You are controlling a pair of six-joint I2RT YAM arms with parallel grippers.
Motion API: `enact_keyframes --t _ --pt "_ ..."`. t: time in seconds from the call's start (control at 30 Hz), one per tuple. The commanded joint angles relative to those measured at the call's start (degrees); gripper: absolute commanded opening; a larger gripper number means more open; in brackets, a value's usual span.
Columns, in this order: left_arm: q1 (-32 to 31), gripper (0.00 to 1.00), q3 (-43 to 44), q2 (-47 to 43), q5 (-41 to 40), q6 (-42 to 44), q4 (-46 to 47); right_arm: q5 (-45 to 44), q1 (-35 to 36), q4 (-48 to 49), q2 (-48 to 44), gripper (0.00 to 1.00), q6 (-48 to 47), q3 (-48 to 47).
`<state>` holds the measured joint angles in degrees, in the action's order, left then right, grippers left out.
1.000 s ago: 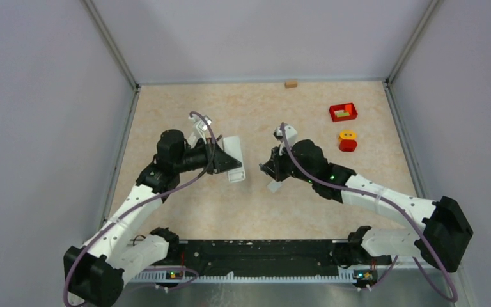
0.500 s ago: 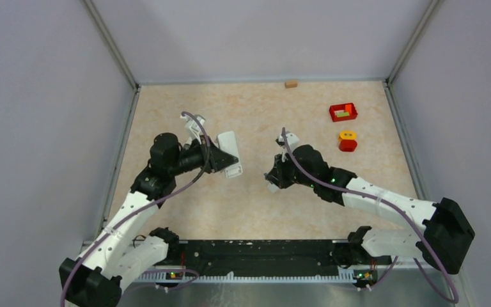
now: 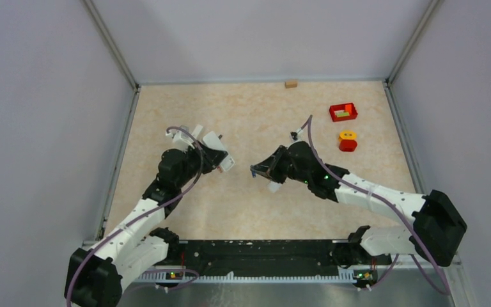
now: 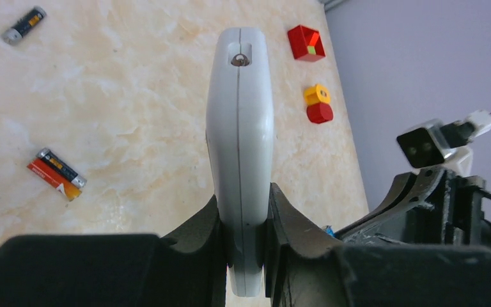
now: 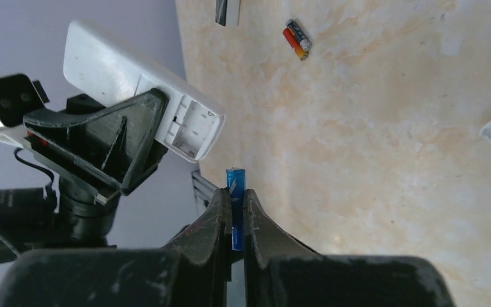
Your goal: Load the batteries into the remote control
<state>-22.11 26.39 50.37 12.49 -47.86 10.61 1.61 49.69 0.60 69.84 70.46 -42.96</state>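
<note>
My left gripper (image 4: pixel 243 214) is shut on the white remote control (image 4: pixel 240 121), seen edge-on and lifted off the table. The right wrist view shows the remote control (image 5: pixel 128 83) with its open battery compartment (image 5: pixel 192 125) facing my right gripper (image 5: pixel 233 203). That gripper is shut on a blue battery (image 5: pixel 236 188), whose tip stands a short way below the compartment, apart from it. From above, the remote (image 3: pixel 224 160) and right gripper (image 3: pixel 256 171) face each other. A pair of batteries (image 4: pixel 57 174) and a single battery (image 4: pixel 24 24) lie on the table.
A small white flat piece (image 3: pixel 273 187) lies under the right gripper. A red box (image 3: pixel 343 112) and a yellow-and-red block (image 3: pixel 347 141) sit at the back right. A wooden block (image 3: pixel 290 83) rests by the back wall. Walls enclose three sides of the table.
The left arm has drawn the remote leftward and lower, turning it. The right gripper has swung round to point left at the remote, still holding the battery.
</note>
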Motion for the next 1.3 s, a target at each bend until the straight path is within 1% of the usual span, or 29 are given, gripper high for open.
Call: enact_keyframes --t 0.0,0.2,0.3,0.43,0.7,0.77,1.0,1.27 --pt "-0.1 0.00 -0.4 0.0 -4.3 -3.2 10.0 0.2 0.0 1.8 3.3 0.00 15.7 -5.2" --pt "-0.1 0.00 0.0 0.7 -2.8 -5.4 9.5 -1.3 1.3 -3.7 6.7 0.00 23.5 -10.5" --pt "-0.2 0.00 -0.8 1.8 -2.9 -4.7 12.3 -3.2 2.0 -4.9 7.0 0.00 26.0 -12.0" --pt "-0.2 0.00 0.0 4.9 -2.2 -3.7 15.3 -2.7 2.3 -7.7 8.6 0.00 28.2 -14.6" --pt "-0.2 0.00 0.3 7.5 -1.8 -3.1 18.1 1.4 2.5 -9.8 13.8 0.00 29.8 -19.2" --pt "-0.1 0.00 0.3 7.9 -1.6 -3.0 18.4 1.8 2.6 -8.7 14.5 0.00 30.4 -19.2" --pt "-0.2 0.00 -0.4 7.6 -1.4 -3.0 19.4 2.3 2.6 -8.6 15.5 0.00 31.4 -19.5" --pt "-0.2 0.00 -0.3 7.0 -1.2 -2.8 18.4 1.5 2.5 -7.6 16.7 0.00 32.2 -20.1"
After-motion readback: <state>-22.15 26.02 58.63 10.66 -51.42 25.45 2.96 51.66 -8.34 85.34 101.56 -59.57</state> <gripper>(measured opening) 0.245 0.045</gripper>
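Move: The right hand already holds the blue battery; the remote's open battery compartment, held up by the left hand, lies about 8 cm to its left, 2 cm ahead and 1 cm higher. The two loose batteries lie about 13 cm left, 7 cm ahead and 17 cm below, the battery cover 7 cm right, level and equally low. From the left hand, the blue battery lies some 10 cm right, 5 cm back and slightly lower. Right hand carries the blue battery 6 cm left to the compartment, tilting 30 degrees; left brings remote forward 3 cm. ##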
